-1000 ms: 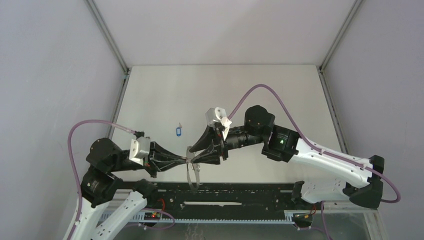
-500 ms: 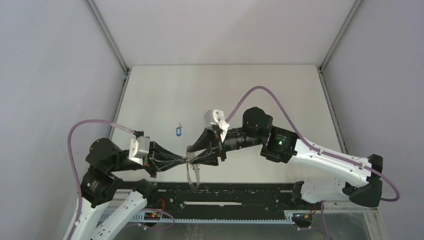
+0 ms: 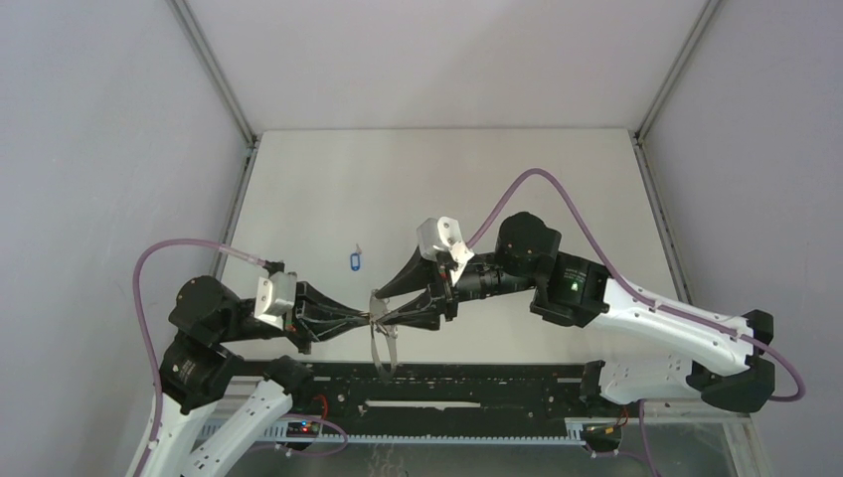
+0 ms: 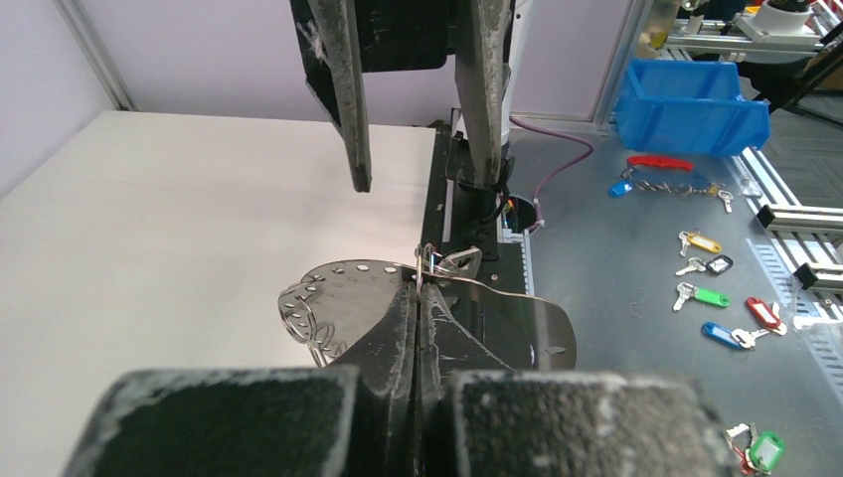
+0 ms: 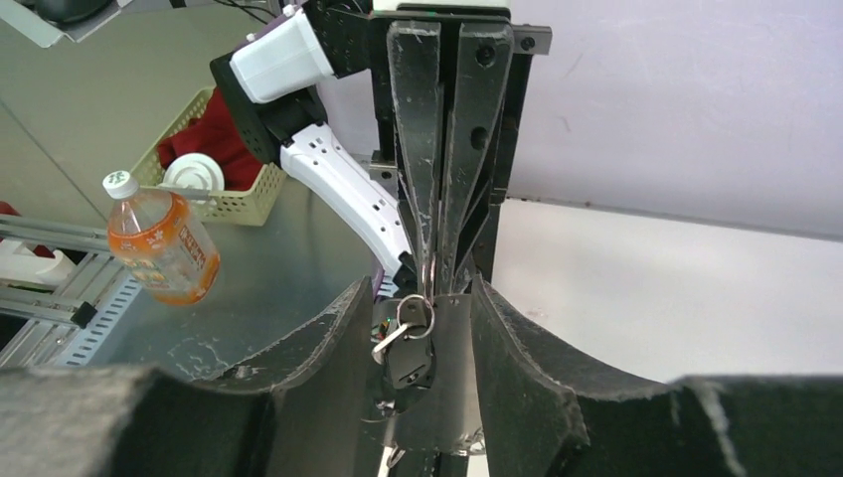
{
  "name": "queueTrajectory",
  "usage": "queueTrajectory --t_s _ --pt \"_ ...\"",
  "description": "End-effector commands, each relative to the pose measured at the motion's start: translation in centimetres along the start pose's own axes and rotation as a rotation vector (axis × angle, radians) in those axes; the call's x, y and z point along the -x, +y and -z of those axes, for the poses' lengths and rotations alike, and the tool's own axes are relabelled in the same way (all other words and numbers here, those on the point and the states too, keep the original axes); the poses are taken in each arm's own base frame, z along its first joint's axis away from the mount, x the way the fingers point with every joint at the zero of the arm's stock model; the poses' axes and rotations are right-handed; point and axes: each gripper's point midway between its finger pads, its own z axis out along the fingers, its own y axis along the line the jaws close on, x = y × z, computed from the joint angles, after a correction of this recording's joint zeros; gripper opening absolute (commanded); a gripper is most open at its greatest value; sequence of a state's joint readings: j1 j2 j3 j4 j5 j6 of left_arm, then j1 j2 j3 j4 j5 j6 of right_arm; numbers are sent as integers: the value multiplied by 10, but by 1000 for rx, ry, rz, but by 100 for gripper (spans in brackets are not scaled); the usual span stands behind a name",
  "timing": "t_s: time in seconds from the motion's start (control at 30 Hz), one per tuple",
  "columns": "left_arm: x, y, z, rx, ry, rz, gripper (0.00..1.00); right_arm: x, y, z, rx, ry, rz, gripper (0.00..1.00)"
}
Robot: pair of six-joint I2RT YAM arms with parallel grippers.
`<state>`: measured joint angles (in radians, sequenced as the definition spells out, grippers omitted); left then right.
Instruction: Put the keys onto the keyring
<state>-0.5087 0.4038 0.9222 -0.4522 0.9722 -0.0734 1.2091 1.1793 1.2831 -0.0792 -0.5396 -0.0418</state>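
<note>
The keyring point(image 4: 338, 298) is a thin grey metal plate with holes along its rim and small rings point(image 4: 298, 320) on one edge. My left gripper point(image 4: 420, 294) is shut on its top edge and holds it upright above the table's near edge point(image 3: 380, 346). The black-headed key point(image 5: 408, 360) hangs from a small ring point(image 5: 414, 310) at that edge. My right gripper point(image 5: 422, 298) is open, one finger on each side of this key, with gaps to both. The blue-headed key point(image 3: 353, 260) lies on the table, behind the left gripper's fingers.
A black rail point(image 3: 447, 383) runs along the near table edge under the keyring. Beyond the table, off to the side, stand a blue bin point(image 4: 691, 104), several coloured spare keys point(image 4: 716, 298), an orange drink bottle point(image 5: 159, 243) and a yellow basket point(image 5: 224, 189).
My right arm has shifted slightly to the right and its jaws have widened a little around the hanging key. The left gripper and keyring have stayed in place.
</note>
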Motion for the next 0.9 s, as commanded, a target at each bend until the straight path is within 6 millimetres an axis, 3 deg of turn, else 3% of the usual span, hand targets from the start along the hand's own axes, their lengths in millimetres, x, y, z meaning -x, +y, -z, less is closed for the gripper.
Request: queueTrajectory --t_s 0.0,0.43,0.57,0.73,0.87 --pt "22 -5 3 5 -50 -50 0 18 4 -7 19 -33 40 48" --pt "24 -6 4 7 -55 -57 0 8 -1 -15 26 -2 14 41" --pt "24 -6 4 9 -55 -56 0 9 -1 -16 29 -2 11 30" --pt "21 -2 3 24 -52 -51 0 7 -2 -16 26 3 4 1" --pt "19 0 3 38 -48 -49 0 1 -5 -15 12 27 -16 0"
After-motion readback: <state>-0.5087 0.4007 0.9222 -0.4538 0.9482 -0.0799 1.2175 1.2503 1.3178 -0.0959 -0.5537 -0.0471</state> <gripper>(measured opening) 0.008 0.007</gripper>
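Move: The small metal ring in the left fingertips lies about 2 cm to the right hand's left and 1 cm below it, level with it fore and aft. The keyring plate hangs at that ring, its middle some 3 cm back, 2 cm left and 4 cm below the right hand; a small key-like piece sits about 1 cm back and 2 cm left, 2 cm below. From the left hand the ring is right at the fingertips, 1 cm to its right. The right hand, its half-open fingers already facing the left gripper tip to tip, rises a touch, then eases left and down, ending about 1.5 cm farther each way, so that the fingertips come to the small ring. Once there it stops and shuts its fingers fully, pinching the ring right against the left fingertips, while the left hand stays in place and keeps its own pinch. ##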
